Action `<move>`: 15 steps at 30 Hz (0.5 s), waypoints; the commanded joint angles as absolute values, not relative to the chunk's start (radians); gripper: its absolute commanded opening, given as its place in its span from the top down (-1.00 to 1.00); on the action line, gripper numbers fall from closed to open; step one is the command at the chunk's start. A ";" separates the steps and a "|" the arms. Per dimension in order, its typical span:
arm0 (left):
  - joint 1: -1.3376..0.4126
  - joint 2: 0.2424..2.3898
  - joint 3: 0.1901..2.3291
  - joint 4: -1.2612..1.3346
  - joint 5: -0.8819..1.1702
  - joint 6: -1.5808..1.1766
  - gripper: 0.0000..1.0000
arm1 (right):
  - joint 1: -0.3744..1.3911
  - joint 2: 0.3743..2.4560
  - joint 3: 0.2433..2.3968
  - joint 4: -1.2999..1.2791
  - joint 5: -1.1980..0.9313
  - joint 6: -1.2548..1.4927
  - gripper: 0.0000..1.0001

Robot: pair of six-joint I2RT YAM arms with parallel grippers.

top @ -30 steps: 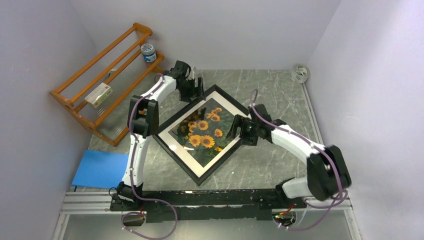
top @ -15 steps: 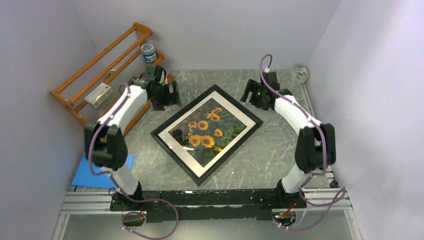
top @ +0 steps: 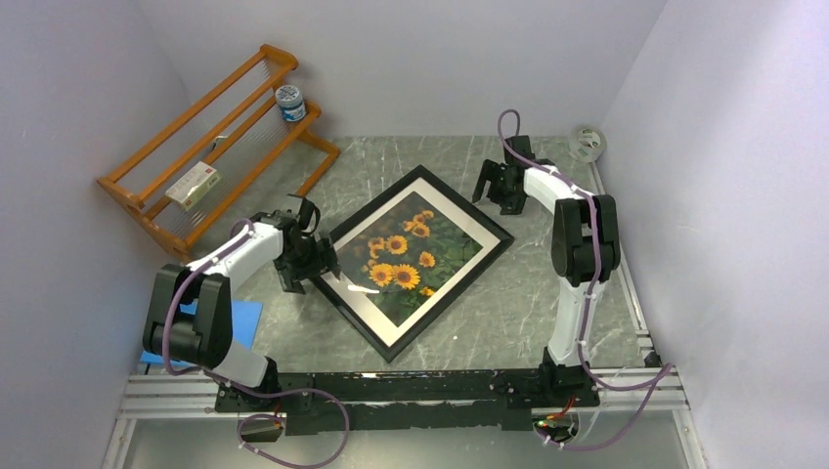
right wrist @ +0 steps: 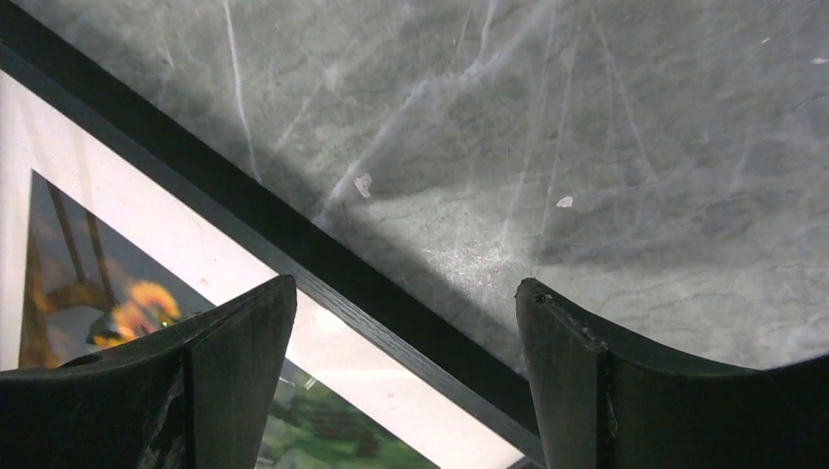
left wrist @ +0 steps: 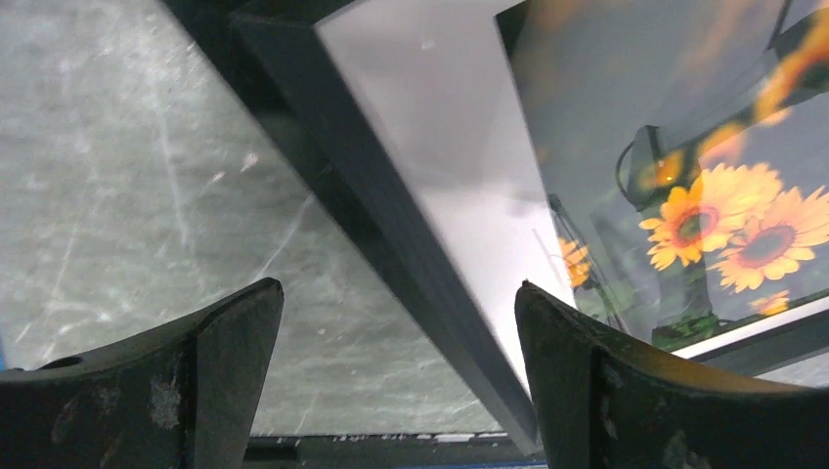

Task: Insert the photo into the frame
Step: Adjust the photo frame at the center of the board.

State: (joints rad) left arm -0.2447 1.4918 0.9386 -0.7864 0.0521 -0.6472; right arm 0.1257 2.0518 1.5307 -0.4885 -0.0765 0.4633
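Observation:
The black frame [top: 469, 202] lies flat and turned diagonally in the middle of the table. Inside it, behind a white mat, sits the sunflower photo [top: 403, 259]. My left gripper [top: 311, 262] hangs at the frame's left corner, open. In the left wrist view its fingers straddle the frame's black edge [left wrist: 391, 254] without touching it, and the photo [left wrist: 723, 225] shows under reflecting glass. My right gripper [top: 492, 186] is open at the far right edge. In the right wrist view the frame's rim [right wrist: 293, 244] passes between the open gripper [right wrist: 406, 281] fingers.
An orange wooden rack [top: 210, 186] stands at the back left, holding a small jar [top: 290, 102] and a box [top: 193, 185]. A roll of tape [top: 587, 144] lies in the back right corner. A blue sheet [top: 200, 327] lies at the near left.
The left gripper has swung from the frame's far corner out to the left and down to its left corner. The right gripper has moved from over the frame's right side to its far right edge.

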 commanded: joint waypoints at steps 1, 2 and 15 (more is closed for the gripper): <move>-0.236 1.515 0.890 -0.578 0.161 -0.632 -0.87 | 0.118 2.053 1.542 -0.490 -0.146 0.445 -0.72; -0.234 1.524 0.880 -0.539 0.189 -0.625 -0.87 | 0.118 2.051 1.528 -0.486 -0.160 0.448 -0.71; -0.166 1.797 1.130 -0.423 0.455 -0.520 -0.81 | 0.103 1.796 1.159 -0.385 -0.302 0.577 -0.67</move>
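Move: Just past the left hand, the photo frame lies skewed: its middle is some 27 cm to that hand's right and 7 cm ahead, about 4 cm lower, its left corner about 4 cm left and 3 ahead. The blue sheet lies about 30 cm left and 17 back. From the right hand the frame's middle is roughly 27 cm left and 14 back, its right corner 6 right and 10 back, while the tape roll stands about 30 right and 22 ahead. Sinking about 2 cm around the frame's edge, the left hand first slips to its right, then drives forward, about 5 cm in all, rolling some 10 degrees left side down, its outer finger coming against the outer edge by the left corner. The right hand, fingers also kept wide, dips slightly and pulls back about 5 cm, its outer finger meeting the far right side. ##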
